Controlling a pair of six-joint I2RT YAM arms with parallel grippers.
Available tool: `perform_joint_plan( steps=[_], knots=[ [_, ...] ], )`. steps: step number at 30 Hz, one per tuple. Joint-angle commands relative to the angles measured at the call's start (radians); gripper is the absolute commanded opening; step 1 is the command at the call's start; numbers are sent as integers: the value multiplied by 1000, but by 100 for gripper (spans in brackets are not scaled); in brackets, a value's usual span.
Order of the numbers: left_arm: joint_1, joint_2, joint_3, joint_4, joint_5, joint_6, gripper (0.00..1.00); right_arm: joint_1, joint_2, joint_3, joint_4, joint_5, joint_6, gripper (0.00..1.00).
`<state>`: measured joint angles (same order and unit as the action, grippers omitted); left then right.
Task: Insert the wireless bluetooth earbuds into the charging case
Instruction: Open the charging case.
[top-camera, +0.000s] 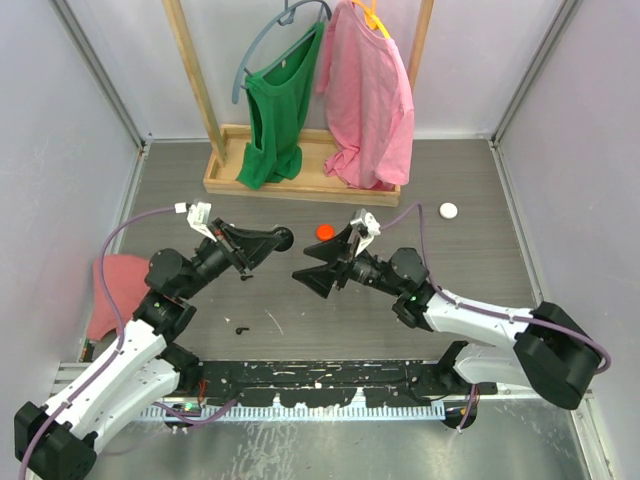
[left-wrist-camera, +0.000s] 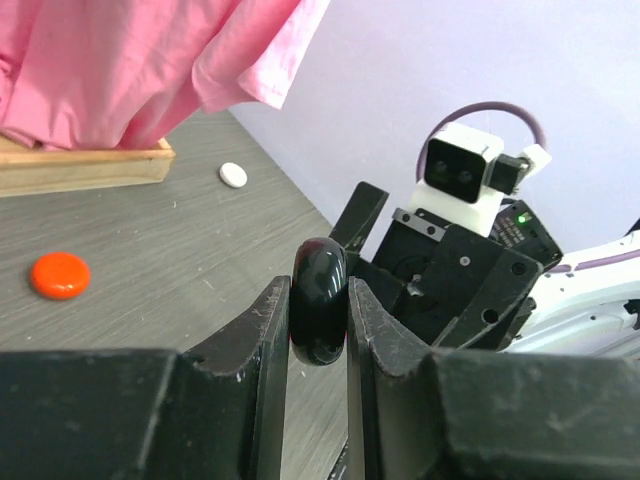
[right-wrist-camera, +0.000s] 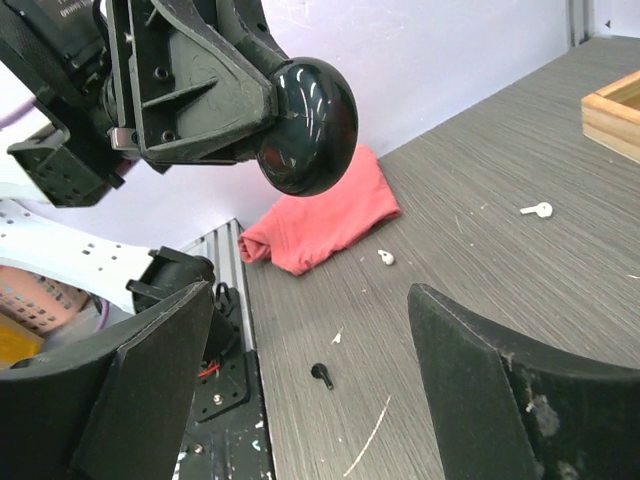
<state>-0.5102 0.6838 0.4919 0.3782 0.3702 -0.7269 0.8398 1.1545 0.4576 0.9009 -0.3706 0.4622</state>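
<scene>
My left gripper is shut on a glossy black round charging case, held edge-on above the table. My right gripper faces it from the right, open, with nothing between its fingers. Its tips are just short of the case. A black earbud lies on the table below, near the front rail. Two white earbuds lie farther out on the grey surface.
An orange puck and a white puck lie behind the grippers. A wooden rack base at the back carries green and pink garments. A red cloth lies at the left.
</scene>
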Motion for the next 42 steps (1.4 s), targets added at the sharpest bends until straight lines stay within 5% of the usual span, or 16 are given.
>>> perform_joint_plan(
  steps=[1, 24, 42],
  knots=[
    [-14, 4, -22, 228, -3, -73, 3, -15, 44, 5, 267, -43, 98, 83],
    [-131, 89, -30, 399, -44, -75, 3, -74, 168, 103, 544, -139, 270, 61],
    [-143, 102, -4, 389, 13, -74, 4, -123, 193, 95, 624, -262, 326, 27]
  ],
)
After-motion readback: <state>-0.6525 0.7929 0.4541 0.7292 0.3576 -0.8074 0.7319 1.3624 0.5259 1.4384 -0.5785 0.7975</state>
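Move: The black charging case sits in the left fingertips, its middle about 1 cm ahead and 1 cm right of that hand point. From the open right hand it lies some 4 cm left, 2 cm ahead and 4 cm above; those right fingers are roughly 5 cm right, 1 cm back and 4 cm below the left hand. On the table 24 cm below the right hand, the orange case is about 19 cm ahead and 4 cm right, a black earbud 6 cm ahead and 15 cm left. Straight up by about 7 cm, the right hand rises to the charging case, its fingertips tipping up and swinging counter-clockwise by some 20 degrees in all, then closes from nearly wide open and pinches the case's free side. The left hand keeps its grip and brings the case right, up and slightly back to meet it, tipping its fingertips up a little. ##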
